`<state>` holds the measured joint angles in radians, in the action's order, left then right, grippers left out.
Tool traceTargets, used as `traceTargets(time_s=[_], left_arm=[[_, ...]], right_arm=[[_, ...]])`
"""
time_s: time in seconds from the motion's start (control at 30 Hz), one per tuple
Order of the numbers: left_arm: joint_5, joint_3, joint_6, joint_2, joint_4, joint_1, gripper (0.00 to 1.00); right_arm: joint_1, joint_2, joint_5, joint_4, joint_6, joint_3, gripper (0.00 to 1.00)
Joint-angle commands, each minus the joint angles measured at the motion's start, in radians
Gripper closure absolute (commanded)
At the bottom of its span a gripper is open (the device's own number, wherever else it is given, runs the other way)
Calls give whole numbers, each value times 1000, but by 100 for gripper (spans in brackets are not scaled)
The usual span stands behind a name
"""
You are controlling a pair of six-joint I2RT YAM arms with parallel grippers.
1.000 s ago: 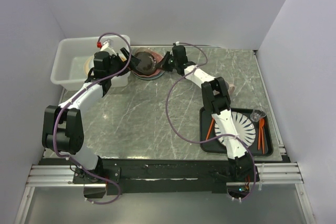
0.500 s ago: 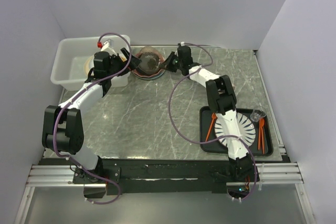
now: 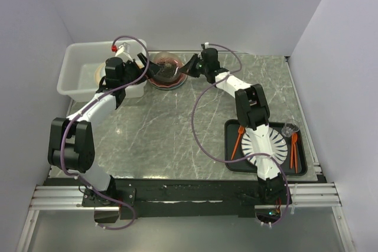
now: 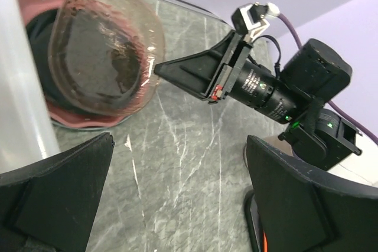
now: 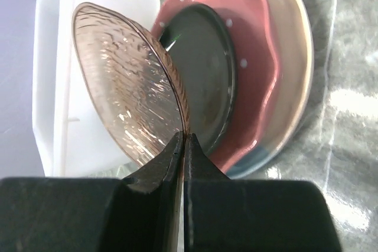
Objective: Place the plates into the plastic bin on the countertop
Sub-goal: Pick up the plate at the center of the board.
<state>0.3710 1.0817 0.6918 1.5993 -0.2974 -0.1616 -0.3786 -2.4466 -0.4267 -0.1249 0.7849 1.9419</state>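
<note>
My right gripper (image 3: 190,68) is shut on the rim of the clear brown-tinted textured plate (image 3: 167,69) and holds it tilted on edge above the plate stack (image 3: 166,82). The wrist view shows the pinch (image 5: 184,140) on the clear brown-tinted plate (image 5: 124,81), with a dark green-black plate, a pink scalloped plate and a pale plate (image 5: 298,69) lying beneath. The plastic bin (image 3: 74,84) stands just left of the stack, with a tan plate (image 3: 100,74) inside. My left gripper (image 3: 142,70) is open and empty beside the bin's right wall, and its view (image 4: 177,169) looks onto the clear brown-tinted plate (image 4: 103,51).
A black tray (image 3: 232,163) at the front right holds a white striped plate (image 3: 269,143), orange utensils (image 3: 294,149) and a small clear cup (image 3: 289,128). Walls close in the countertop (image 3: 159,128) at the back and both sides.
My right gripper has raised the clear brown-tinted plate's right edge and drawn toward the back, so the plate tilts more steeply over the stack. The left arm has barely moved.
</note>
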Motion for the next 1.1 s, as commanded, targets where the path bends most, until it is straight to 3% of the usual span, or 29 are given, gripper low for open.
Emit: traceTargets(time_s=[0.0,0.3,1.07], left_arm=[[85,6,-6,43,-77,-1,1],[98,14,-3,67,-80,-1,1],[114,15,3,93,-105,-1,1]], right_arm=[[21,84,-46,-87,11,-47,100],[61,216,-78,-219,40,-263,100],[58,436,-165,-372,71,-529,100]])
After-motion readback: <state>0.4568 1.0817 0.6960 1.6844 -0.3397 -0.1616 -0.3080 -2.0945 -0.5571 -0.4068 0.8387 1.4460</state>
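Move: The right hand already pinches the translucent brown plate by its edge, with the white bin's middle about 28 cm to its left, 2 cm ahead and slightly lower. Below the plate, the stack of black and pink plates lies about 2 cm ahead, 7 cm left and 8 cm below. From the empty, wide-open left hand, the brown plate is roughly 10 cm ahead, 8 cm right and 10 cm lower. Right hand keeps the brown plate, dips, then lifts some 10 cm, drawing back-right from the stack; left sinks. ##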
